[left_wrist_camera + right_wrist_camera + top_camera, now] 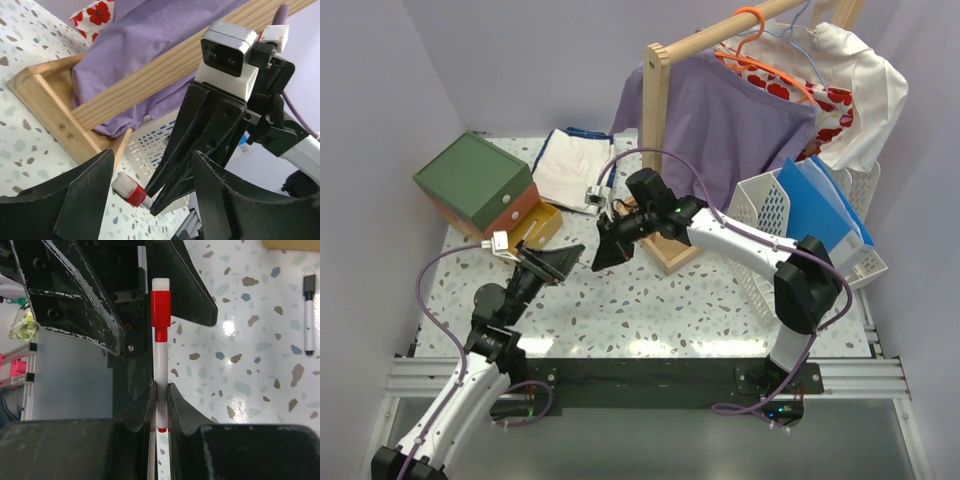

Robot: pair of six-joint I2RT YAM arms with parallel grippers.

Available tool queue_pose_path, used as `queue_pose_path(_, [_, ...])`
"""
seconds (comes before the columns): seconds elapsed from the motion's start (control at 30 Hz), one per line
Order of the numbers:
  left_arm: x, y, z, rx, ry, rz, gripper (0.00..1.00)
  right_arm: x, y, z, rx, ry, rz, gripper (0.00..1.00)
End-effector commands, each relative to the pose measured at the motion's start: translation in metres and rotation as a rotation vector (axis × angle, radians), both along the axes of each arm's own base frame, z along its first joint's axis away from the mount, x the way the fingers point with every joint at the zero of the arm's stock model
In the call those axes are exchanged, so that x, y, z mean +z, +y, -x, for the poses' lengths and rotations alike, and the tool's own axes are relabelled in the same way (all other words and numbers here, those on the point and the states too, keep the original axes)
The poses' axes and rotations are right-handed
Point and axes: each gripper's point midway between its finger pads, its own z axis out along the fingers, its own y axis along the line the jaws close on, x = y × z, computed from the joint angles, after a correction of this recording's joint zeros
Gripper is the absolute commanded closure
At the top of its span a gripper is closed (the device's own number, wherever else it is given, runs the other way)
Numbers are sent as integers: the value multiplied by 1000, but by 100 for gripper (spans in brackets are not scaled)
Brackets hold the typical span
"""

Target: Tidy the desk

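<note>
My right gripper [162, 390] is shut on the white barrel of a red-capped marker [161, 340] and holds it above the speckled desk [700, 300]. The marker's capped end [131, 191] points between the two fingers of my left gripper [152, 160], which is open and touches nothing. In the top view the two grippers meet tip to tip, the left gripper [570, 258] just left of the right gripper [603, 255], near the desk's middle. A black-capped marker [309, 315] lies flat on the desk at the right of the right wrist view.
A green-topped drawer box [475, 182] with a yellow drawer [538, 225] pulled out stands at the back left, a folded white cloth [570, 165] beside it. A wooden clothes rack [658, 150] with a purple shirt [720, 110] and a white basket [765, 215] of blue folders fill the right.
</note>
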Motion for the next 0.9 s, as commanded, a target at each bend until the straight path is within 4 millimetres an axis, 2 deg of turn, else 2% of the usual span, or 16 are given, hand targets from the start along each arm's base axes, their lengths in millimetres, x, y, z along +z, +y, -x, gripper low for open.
queue_pose_path(0.0, [37,-10,15,-90,-112,91,34,40,7,11,50,-1,-133,100])
queue_pose_path(0.13, [37,-8,15,-81,-115,86,46,36,7,10,44,0,-128,100])
queue_pose_path(0.3, [34,-6,14,-63,-113,52,74,35,6,10,42,-2,-128,100])
queue_pose_path(0.4, [28,-4,11,-40,-91,0,93,36,3,11,49,-27,-120,90])
queue_pose_path(0.43, [27,-1,8,-20,-86,-17,96,38,2,11,50,-42,-117,86])
queue_pose_path(0.47, [25,-1,7,-12,-63,-46,100,39,-1,9,57,-86,-119,65])
queue_pose_path(0.53, [23,9,1,56,-67,-133,100,41,-8,10,60,-120,-84,34])
queue_pose_path(0.57, [23,14,0,82,-35,-187,100,36,-13,-1,65,-240,-61,2])
queue_pose_path(0.6, [21,21,-3,119,-43,-280,100,34,-25,3,67,-266,-5,1])
queue_pose_path(0.63, [40,33,-7,189,-63,-319,100,37,-31,-2,61,-326,19,1])
queue_pose_path(0.67, [25,41,-7,207,5,-407,100,34,-38,-9,70,-414,50,1])
queue_pose_path(0.7, [20,48,-12,227,9,-522,100,33,-52,-14,40,-463,112,1])
queue_pose_path(0.73, [36,63,-16,309,3,-574,100,28,-59,-15,43,-494,141,1])
queue_pose_path(0.8, [19,79,-24,333,66,-778,100,33,-75,-21,27,-607,173,1])
queue_pose_path(0.83, [18,93,-29,388,97,-852,100,22,-82,-19,29,-616,197,1])
queue_pose_path(0.87, [21,101,-31,405,119,-917,100,23,-86,-19,47,-663,194,1])
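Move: The right hand still holds the red marker out to the left hand; its middle is about 4 cm to the left hand's right and 1 cm ahead. From the left hand, a black-capped marker lies on the table about 8 cm ahead, 2 cm left, and the open wooden drawer about 17 cm ahead and 11 cm left, both well below. The left hand's open fingers are roughly 6 cm left of the right hand and 1 cm ahead. Left pinches the red marker's cap end, right opens, each draws some 5 cm outward, left also rising. ##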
